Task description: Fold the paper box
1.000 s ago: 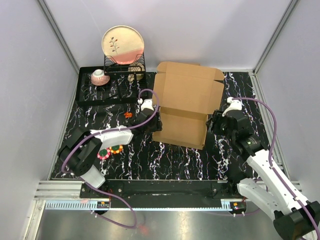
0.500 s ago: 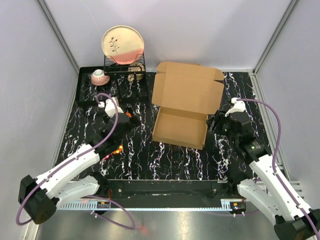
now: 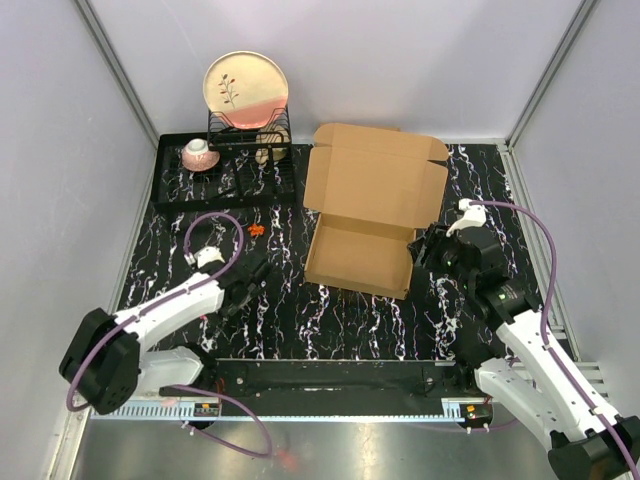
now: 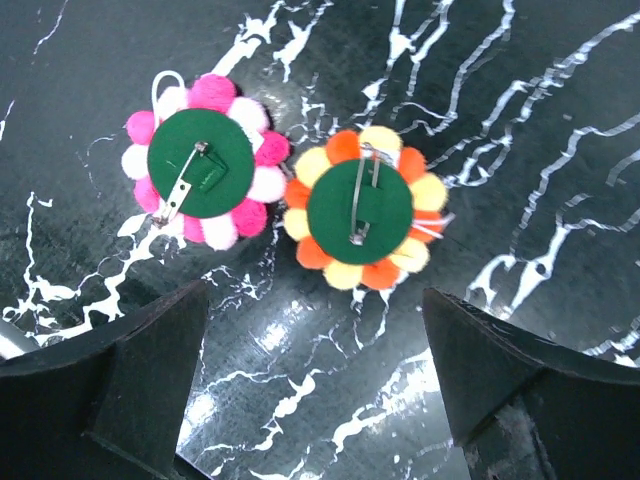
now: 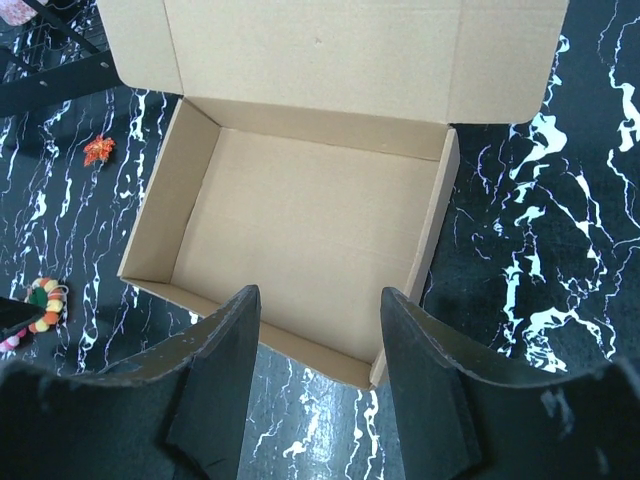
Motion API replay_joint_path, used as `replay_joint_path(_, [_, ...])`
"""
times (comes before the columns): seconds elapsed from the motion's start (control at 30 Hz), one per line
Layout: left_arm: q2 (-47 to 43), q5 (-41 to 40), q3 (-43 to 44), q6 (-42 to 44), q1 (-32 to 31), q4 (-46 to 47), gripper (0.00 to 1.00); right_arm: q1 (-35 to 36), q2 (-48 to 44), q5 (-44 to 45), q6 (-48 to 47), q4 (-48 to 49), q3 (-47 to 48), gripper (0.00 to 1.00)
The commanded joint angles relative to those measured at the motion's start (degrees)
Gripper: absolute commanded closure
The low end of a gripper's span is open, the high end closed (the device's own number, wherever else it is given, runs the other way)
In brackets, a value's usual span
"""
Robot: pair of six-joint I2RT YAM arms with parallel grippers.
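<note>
The paper box (image 3: pixel 358 256) stands mid-table as a shallow brown cardboard tray, with its lid (image 3: pixel 375 182) and side flaps lying open behind it. The right wrist view shows the bare inside of the paper box (image 5: pixel 300 215). My right gripper (image 3: pixel 420 250) hovers at the tray's right wall, open; in its own view the right gripper (image 5: pixel 320 375) has nothing between its fingers and is off the box's near corner. My left gripper (image 3: pixel 250 283) is well left of the box, open (image 4: pixel 315 375) over two flower brooches.
Two pom-pom flower brooches lie face down under the left gripper: a pink one (image 4: pixel 205 165) and an orange one (image 4: pixel 362 210). A small orange bit (image 3: pixel 257 229) lies left of the box. A dish rack with a plate (image 3: pixel 246 85) and a cup (image 3: pixel 199 153) stands at the back left.
The left arm let go of the box's left side and drew back to the near left, its gripper opening wide. The right gripper stayed at the box's right wall.
</note>
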Motion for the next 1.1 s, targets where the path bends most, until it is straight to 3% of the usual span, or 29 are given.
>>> replay_joint_path(0.0, [5.1, -0.6, 0.4, -5.0, 2.1, 0.1, 0.09, 0.4, -0.3, -1.9, 0.7, 3.3, 0.0, 0.43])
replay_joint_path(0.13, [10.3, 0.8, 0.9, -0.9, 5.4, 8.2, 0.1, 0.4, -1.1, -1.8, 0.6, 2.6, -0.1, 0.43])
replay_joint_path(0.4, [13.3, 1.5, 2.0, 4.4, 6.4, 15.3, 0.19, 0.4, -1.5, -1.8, 0.9, 2.1, -0.7, 0.43])
replay_joint_path(0.77, [10.0, 2.0, -0.2, 6.7, 6.7, 18.8, 0.76, 0.4, -1.6, -1.9, 0.6, 1.9, -0.8, 0.43])
replay_joint_path(0.93, [-0.7, -0.4, 1.0, 9.0, 5.3, 15.7, 0.91, 0.3, -1.8, -1.7, 0.6, 1.5, -0.1, 0.43])
replay_joint_path(1.07, [-9.6, -9.5, 7.2, 11.9, -4.2, 17.3, 0.97, 0.4, -1.3, -1.7, 0.5, 0.8, 1.9, 0.44])
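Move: The orange-yellow flower clip lies pin side up, about 5 cm ahead of the left hand, 1 cm to its right and 4 cm below. The pink flower is roughly 5 cm left of the orange one and 2 cm nearer the base; the red leaf is some 15 cm farther out than the orange one and 5 cm to its right. The box tray's middle lies about 14 cm ahead of and 28 cm right of the left hand. From the right hand, the orange flower is some 37 cm left, 4 cm back and 19 cm below. The left fingers pinch the orange-yellow flower clip between their tips: the open hand first drops about 3 cm, then slides forward low over the table some 5 cm, closing steadily as it arrives. Keeping its grip, it then rises about 6 cm, tipping the fingers outward some 10 degrees. ##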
